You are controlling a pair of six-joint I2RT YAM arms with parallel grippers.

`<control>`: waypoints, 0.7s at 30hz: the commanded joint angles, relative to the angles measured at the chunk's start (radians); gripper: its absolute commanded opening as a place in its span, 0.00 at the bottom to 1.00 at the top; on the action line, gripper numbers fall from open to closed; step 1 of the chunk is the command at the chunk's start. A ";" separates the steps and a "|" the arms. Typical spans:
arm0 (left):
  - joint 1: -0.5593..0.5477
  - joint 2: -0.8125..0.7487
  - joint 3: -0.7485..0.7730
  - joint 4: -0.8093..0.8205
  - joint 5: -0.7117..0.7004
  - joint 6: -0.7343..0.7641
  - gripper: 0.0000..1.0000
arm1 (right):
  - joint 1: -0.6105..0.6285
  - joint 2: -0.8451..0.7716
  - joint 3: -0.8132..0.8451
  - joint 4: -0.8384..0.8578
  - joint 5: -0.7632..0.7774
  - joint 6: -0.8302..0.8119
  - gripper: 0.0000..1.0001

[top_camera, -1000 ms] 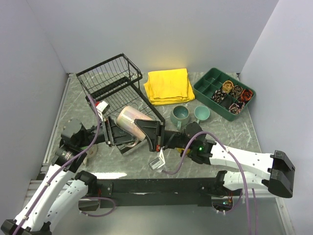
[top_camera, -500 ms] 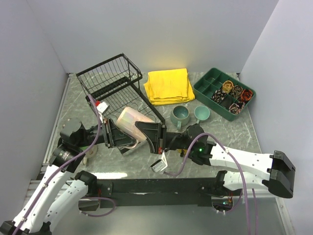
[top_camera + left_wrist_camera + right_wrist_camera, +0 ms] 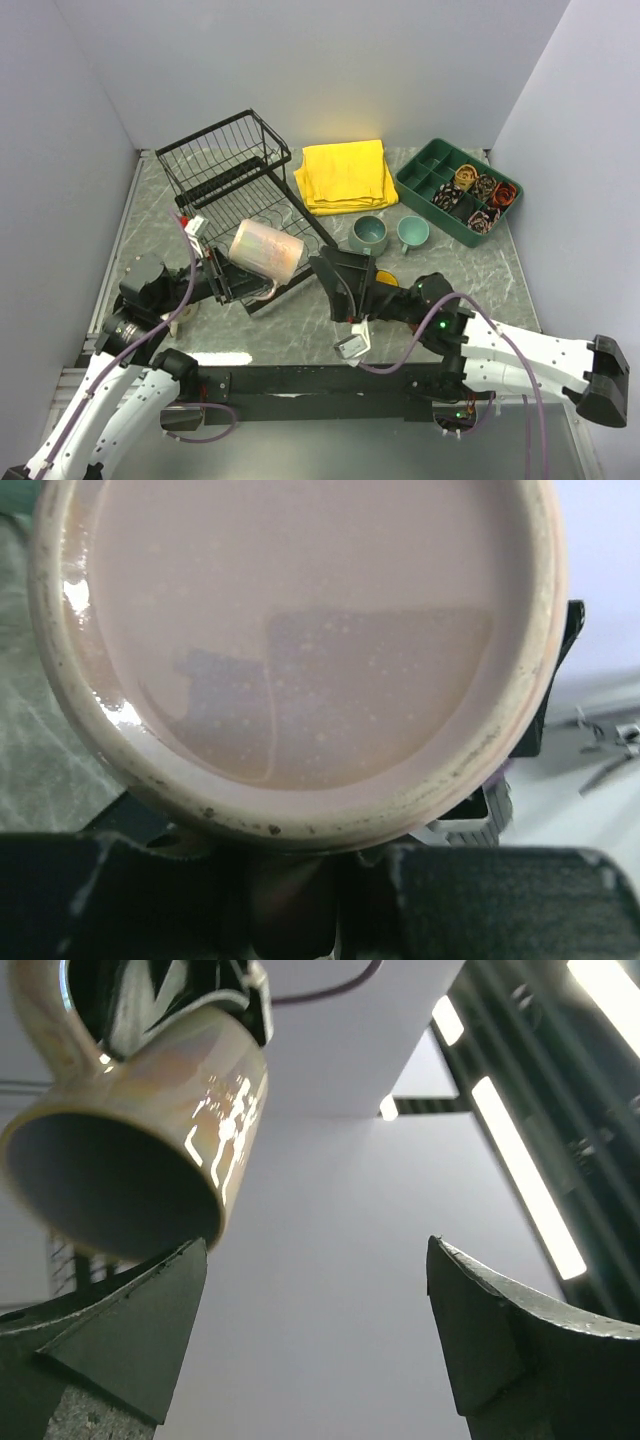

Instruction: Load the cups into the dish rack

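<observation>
A beige cup (image 3: pixel 265 250) hangs on its side in front of the black wire dish rack (image 3: pixel 225 165), with my left gripper (image 3: pixel 235 278) shut on its handle side. The left wrist view is almost filled by the cup's base (image 3: pixel 300 650), and the handle sits between the jaws of the left gripper (image 3: pixel 290 900). My right gripper (image 3: pixel 338 283) stands open just right of the cup, apart from it. From the right wrist, the cup (image 3: pixel 140 1130) shows up and to the left, beyond the open right gripper (image 3: pixel 315 1330). Two teal cups (image 3: pixel 368 235) (image 3: pixel 412 232) stand upright on the table.
A folded yellow cloth (image 3: pixel 345 175) lies behind the teal cups. A green divided tray (image 3: pixel 430 170) with small rolled items sits at the back right. The rack's slotted tray part (image 3: pixel 265 205) lies just behind the held cup. White walls enclose the table.
The right gripper has let go of the beige cup, opened wide and drawn back to the right. The left gripper now holds the cup alone.
</observation>
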 commanded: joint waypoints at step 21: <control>-0.099 0.372 -0.010 0.225 -0.812 0.476 0.01 | -0.530 -0.140 0.435 -1.307 0.128 1.141 1.00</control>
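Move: The left hand already holds the pale pink cup by its handle; the middle of the dish rack's lower tray lies about 22 cm ahead, 5 cm left and 27 cm below. The teal cup stands 24 cm ahead and 23 cm right. Of the empty right hand, the red cup lies some 4 cm ahead and 24 cm right; the yellow cup 9 ahead, 14 right; the mint cup 23 ahead, 24 right, all around 35 cm below. Keeping its pinch on the pale pink cup's handle, the left hand sweeps down about 15 cm and forward 13 cm, with a little drift left, over the rack's lower tray, while its fingers swing from pointing right to forward and down. The right hand, already free of that cup, draws away right some 16 cm, with nearly equal travel forward and down, towards the loose cups, fingers staying wide and tipping from leftward to forward-left and downward. ##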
